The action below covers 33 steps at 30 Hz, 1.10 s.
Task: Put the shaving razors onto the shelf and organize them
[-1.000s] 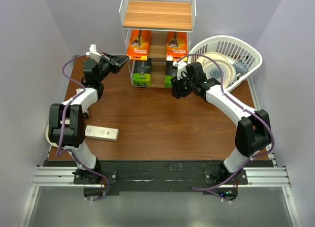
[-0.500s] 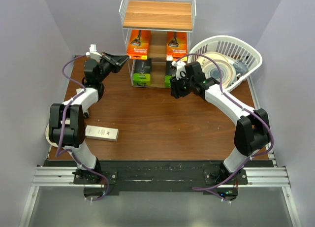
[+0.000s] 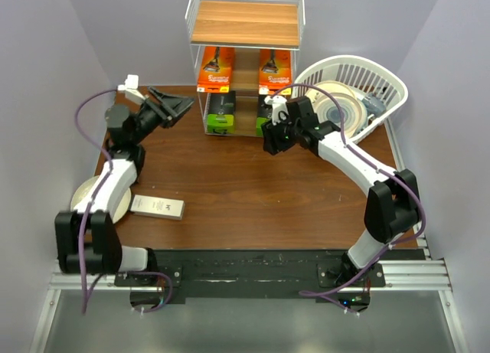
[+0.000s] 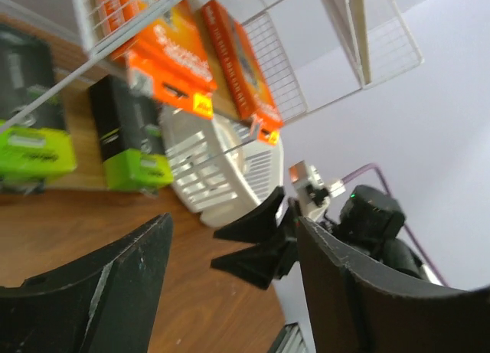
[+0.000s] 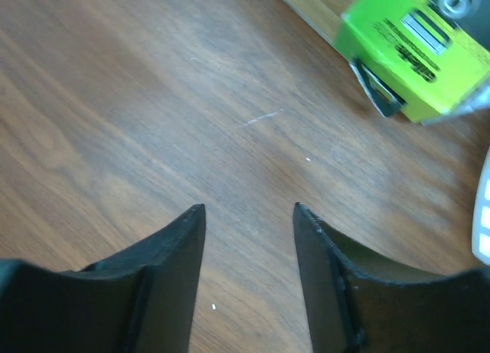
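Observation:
The shelf [image 3: 245,24] stands at the back centre. Two orange razor cards [image 3: 215,68] [image 3: 274,68] sit on its middle board, and two black boxes with lime-green ends [image 3: 220,112] [image 3: 263,117] on its bottom board. A long slim white box [image 3: 157,207] lies on the table at front left. My left gripper [image 3: 178,105] hangs open and empty, left of the shelf. My right gripper [image 3: 269,142] is open and empty over bare wood, just in front of the right green box [image 5: 417,50]. The left wrist view shows the orange cards [image 4: 172,50] and green-ended boxes [image 4: 130,135].
A white slotted basket [image 3: 387,81] holding cream plates [image 3: 341,108] sits right of the shelf, close behind my right arm. Another cream plate [image 3: 90,204] lies at the table's left edge under my left arm. The shelf's top board carries nothing.
My left arm has moved a little to the front and left, away from the shelf, and its gripper has opened. My right gripper has opened a little wider and barely moved.

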Each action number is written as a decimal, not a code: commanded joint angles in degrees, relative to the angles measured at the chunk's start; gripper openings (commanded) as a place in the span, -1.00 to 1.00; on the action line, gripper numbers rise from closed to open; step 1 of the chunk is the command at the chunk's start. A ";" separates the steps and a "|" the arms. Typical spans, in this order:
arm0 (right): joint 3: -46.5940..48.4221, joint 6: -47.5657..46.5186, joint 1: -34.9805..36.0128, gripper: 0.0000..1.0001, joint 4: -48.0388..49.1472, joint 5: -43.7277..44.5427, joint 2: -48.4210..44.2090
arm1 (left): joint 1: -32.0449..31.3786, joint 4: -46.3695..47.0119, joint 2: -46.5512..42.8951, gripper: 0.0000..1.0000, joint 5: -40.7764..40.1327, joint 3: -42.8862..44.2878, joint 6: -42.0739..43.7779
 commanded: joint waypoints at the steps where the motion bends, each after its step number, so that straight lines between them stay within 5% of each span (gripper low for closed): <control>1: 0.27 -6.80 6.39 0.23 0.11 -5.50 -3.59 | 7.39 -29.25 -10.29 0.52 3.39 -4.76 15.46; 4: -0.09 -7.43 12.02 0.49 1.24 -6.39 -3.42 | 13.82 -44.68 -13.11 0.61 3.38 -5.20 23.63; 6: 0.26 -7.43 16.15 0.97 2.91 -6.65 -2.28 | 17.33 -51.39 -14.33 0.65 2.41 -3.98 29.51; 12: 2.99 -7.09 28.54 0.97 7.65 -2.62 5.87 | 24.28 -56.26 -18.03 0.78 -2.95 -3.53 31.75; 13: 3.51 -5.34 29.52 0.98 8.36 -2.09 7.03 | 24.82 -56.17 -18.38 0.99 -1.39 -3.36 30.96; 23: 12.83 -5.41 39.28 0.98 11.44 6.53 18.46 | 30.53 -54.49 -20.41 1.00 5.13 -0.28 27.43; 33: 20.12 -4.71 41.22 0.98 11.44 6.27 26.98 | 32.65 -52.30 -23.57 1.00 5.05 -1.68 25.68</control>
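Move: The white box lying on the table is some 37 cm to the left of my right hand, about 14 cm nearer to me and 15 cm lower. From my left hand it is roughly 13 cm back, 11 cm left and 31 cm down. Beyond it on the left, the narrow box stands about 9 cm farther left and 11 cm farther out than it; the plate, some 17 cm farther left than it and 3 cm farther out. I sweep my right hand about 29 cm left and 19 cm back towards the white box, level at first and then sinking 7 cm, swinging about 40 degrees counter-clockwise and opening fully above its right end. My left hand backs away from the shelf, mostly left and back, dips about 11 cm then rises a little, tipping its fingers down and opening them fully. ##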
